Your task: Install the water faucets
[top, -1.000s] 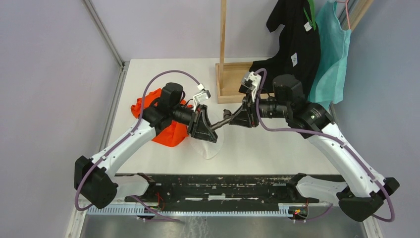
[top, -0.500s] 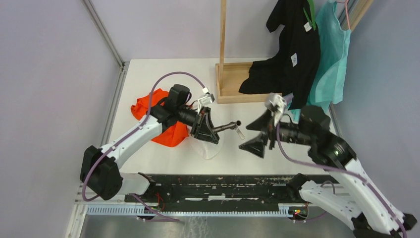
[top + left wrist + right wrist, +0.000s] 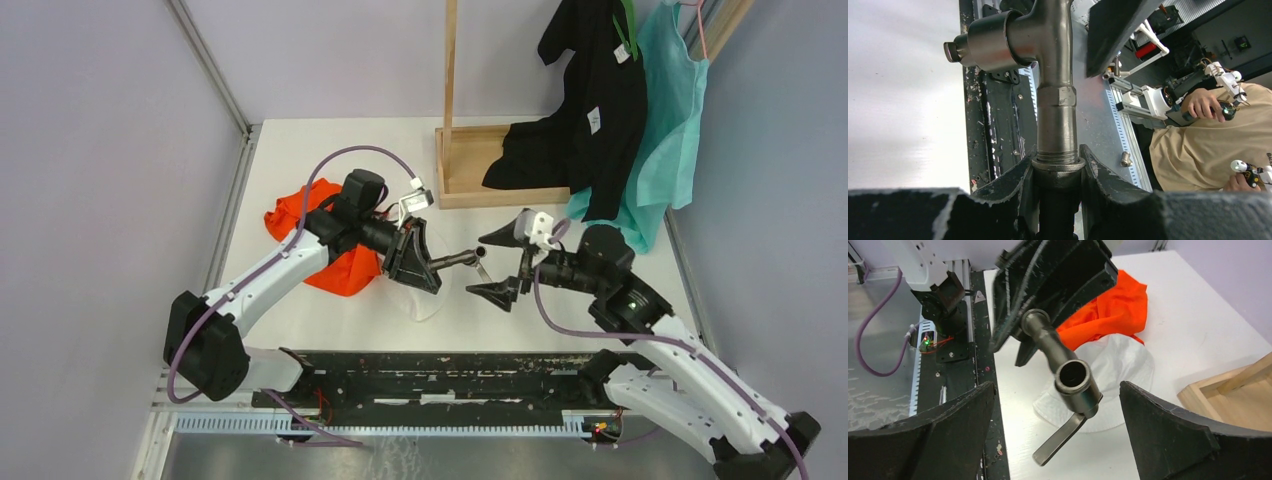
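Observation:
One of the water faucets (image 3: 458, 259), a dull grey metal pipe with a side stub and a flat lever handle, hangs level above the table. My left gripper (image 3: 430, 262) is shut on its threaded end; the left wrist view shows the pipe (image 3: 1055, 100) rising out of that gripper (image 3: 1057, 156). My right gripper (image 3: 497, 265) is open just right of the faucet's free end. In the right wrist view the open pipe mouth (image 3: 1073, 376) and the lever (image 3: 1058, 440) sit between that gripper's (image 3: 1057, 390) wide fingers, touching neither.
An orange cloth (image 3: 325, 255) and a white cloth (image 3: 425, 300) lie under the left arm. A wooden stand (image 3: 470, 175) with a tall post sits behind, with black (image 3: 590, 100) and teal (image 3: 665, 110) garments hanging over it. A black rail (image 3: 430, 375) runs along the near edge.
My right gripper let go of the faucet, opened wide, swung back toward the near right, then came in again facing the faucet's free end. The left gripper kept its hold.

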`<state>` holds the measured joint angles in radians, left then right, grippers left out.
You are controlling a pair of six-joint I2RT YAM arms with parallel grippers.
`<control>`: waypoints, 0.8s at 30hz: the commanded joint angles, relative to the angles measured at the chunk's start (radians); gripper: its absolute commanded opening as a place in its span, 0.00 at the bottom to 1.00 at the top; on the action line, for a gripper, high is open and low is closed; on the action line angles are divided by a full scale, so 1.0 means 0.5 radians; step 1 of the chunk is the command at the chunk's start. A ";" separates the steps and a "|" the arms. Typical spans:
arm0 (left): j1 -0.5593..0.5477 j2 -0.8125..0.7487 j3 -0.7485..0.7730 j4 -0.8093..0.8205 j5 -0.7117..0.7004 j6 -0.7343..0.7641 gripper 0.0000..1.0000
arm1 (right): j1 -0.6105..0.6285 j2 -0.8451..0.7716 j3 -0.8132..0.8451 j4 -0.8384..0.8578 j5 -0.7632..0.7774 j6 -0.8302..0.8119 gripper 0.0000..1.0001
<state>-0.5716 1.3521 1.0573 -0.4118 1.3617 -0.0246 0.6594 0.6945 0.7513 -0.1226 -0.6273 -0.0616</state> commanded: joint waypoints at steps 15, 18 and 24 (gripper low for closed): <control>0.002 -0.118 0.046 0.029 0.158 0.110 0.03 | 0.002 0.584 0.428 0.055 -0.453 0.374 0.41; 0.002 -0.124 0.072 -0.038 -0.061 0.165 0.03 | 0.002 0.586 0.462 -0.042 -0.328 0.591 0.14; -0.003 -0.173 0.093 -0.007 -0.535 0.166 0.03 | 0.001 0.717 0.707 -0.545 -0.191 1.189 0.00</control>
<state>-0.5758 1.3125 1.0584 -0.4381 1.2743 0.0101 0.6598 1.0229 0.9966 -0.2630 -0.7353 0.2779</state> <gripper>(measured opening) 0.371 0.291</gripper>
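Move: The left hand already holds the faucet by its threaded end; the faucet's middle lies about 6 cm to that hand's right and 1 cm ahead. From the open right hand it is about 4 cm to the left, 1 cm ahead and almost level. Down on the table, roughly 22 cm below the right hand, the white cloth lies some 13 cm left and 4 cm ahead, the orange cloth about 32 cm left and 12 cm ahead. The right fingers, wide open, close around the faucet body and pinch it, as the hand slides about 4 cm left, dipping slightly before coming back up to level. Once shut, the right wrist rolls, its forward side going down, ending some 30 degrees from its starting attitude, while the left hand, nearly in place, keeps its grip on the threaded end. ##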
